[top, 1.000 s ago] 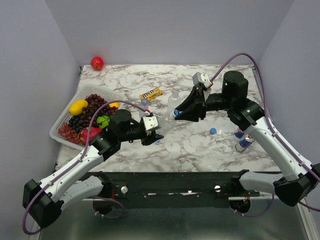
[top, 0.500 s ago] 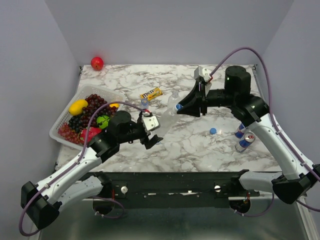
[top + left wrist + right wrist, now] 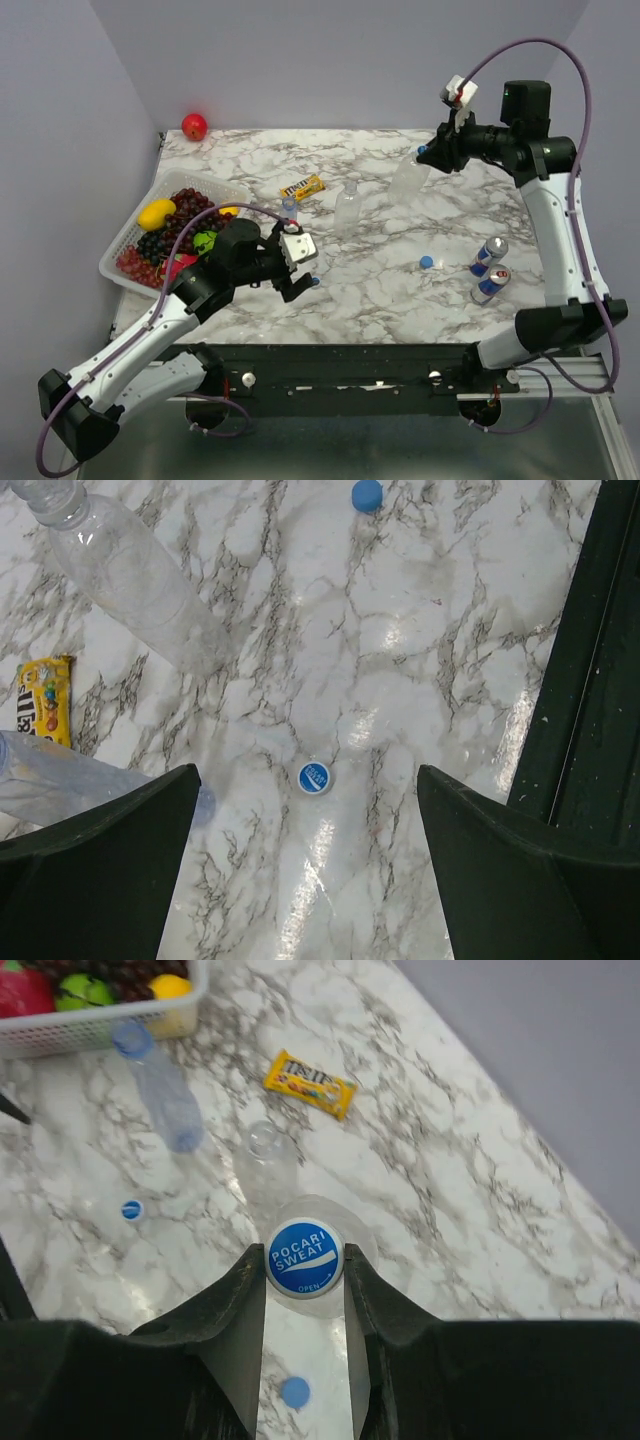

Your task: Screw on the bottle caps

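My right gripper (image 3: 430, 153) is shut on a blue bottle cap (image 3: 305, 1257) that sits on a colourless bottle (image 3: 408, 178). The bottle hangs tilted from that cap over the back right of the table. A second colourless bottle (image 3: 347, 205) stands uncapped mid-table, with a slim blue-tinted bottle (image 3: 289, 208) to its left. My left gripper (image 3: 303, 276) hangs open over a loose cap (image 3: 314, 778), nothing between its fingers. Another loose cap (image 3: 427, 262) lies further right.
A white basket (image 3: 112, 258) of fruit stands at the left. A yellow candy packet (image 3: 302, 187) lies behind the slim bottle, and a red apple (image 3: 194, 126) sits at the back left corner. Two drink cans (image 3: 489, 268) stand at the right, near the front.
My left gripper has opened and let go of the colourless bottle. The right arm has carried that bottle by its cap up and away to the back right.
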### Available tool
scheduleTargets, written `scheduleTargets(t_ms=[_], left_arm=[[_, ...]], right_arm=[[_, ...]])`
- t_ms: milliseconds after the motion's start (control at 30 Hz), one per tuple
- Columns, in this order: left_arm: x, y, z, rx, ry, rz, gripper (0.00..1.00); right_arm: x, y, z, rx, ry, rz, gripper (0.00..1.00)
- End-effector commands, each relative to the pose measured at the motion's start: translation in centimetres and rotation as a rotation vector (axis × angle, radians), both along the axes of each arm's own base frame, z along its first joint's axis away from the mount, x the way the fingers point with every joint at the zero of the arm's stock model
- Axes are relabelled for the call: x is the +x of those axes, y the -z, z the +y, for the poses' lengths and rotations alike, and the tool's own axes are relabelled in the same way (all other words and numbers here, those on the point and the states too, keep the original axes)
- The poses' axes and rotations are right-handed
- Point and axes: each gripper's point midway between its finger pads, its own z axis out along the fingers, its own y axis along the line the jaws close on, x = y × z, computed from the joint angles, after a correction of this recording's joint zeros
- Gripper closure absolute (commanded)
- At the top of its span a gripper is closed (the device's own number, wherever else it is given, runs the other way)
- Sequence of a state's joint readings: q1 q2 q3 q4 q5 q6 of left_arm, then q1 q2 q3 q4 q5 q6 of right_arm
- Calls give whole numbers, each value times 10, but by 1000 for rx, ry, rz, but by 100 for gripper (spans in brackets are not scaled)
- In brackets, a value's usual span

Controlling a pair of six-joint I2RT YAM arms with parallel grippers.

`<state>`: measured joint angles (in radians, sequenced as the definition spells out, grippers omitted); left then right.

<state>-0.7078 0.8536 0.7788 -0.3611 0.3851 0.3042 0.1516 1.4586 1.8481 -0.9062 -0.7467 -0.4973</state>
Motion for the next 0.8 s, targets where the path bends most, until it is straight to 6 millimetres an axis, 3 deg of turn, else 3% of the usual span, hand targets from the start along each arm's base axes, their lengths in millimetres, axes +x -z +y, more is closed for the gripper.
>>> scheduleTargets(t_ms=[0,67,233,500,767], left_arm=[[6,-14,1,13,-17,-7,1],[7,-15,1,25,-12,0,1],[11,-13,3,68,12,-6,1],[42,-33,30,65,-93,-12,1],[52,-36,40,66,-121,-22,1]], right_arm=[[67,54,-39,-73,121,50,90],[90,76,-44,-89,123,70,89],[117,95,-48,-34,95,111,87],[126,123,-47,-29,67,129,84],[127,148,-50,-66,66,151,74]])
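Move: The right gripper holds the capped bottle by its cap; its bare table spot lies about 12 cm ahead, 5 cm right and 35 cm below. From there, the clear bottle stands 4 cm ahead, 11 cm left, and the solid blue cap lies 6 cm back, 7 cm right. The blue-tinted bottle is about 14 cm ahead of the empty left hand, 4 cm left; the clear bottle 18 cm ahead, 9 cm right; the printed cap 4 cm ahead, 2 cm right, 17 cm below. Lower the capped bottle with the right gripper, swinging it down about 14 cm while reaching 12 cm forward and a little right to bare marble beyond the clear bottle; slow sharply there, tipping the fingers down slightly, and keep pinching the cap. Meanwhile bring the wide-open left gripper forward and left, rising slightly, about 5 cm nearer the blue-tinted bottle's line, touching nothing. ##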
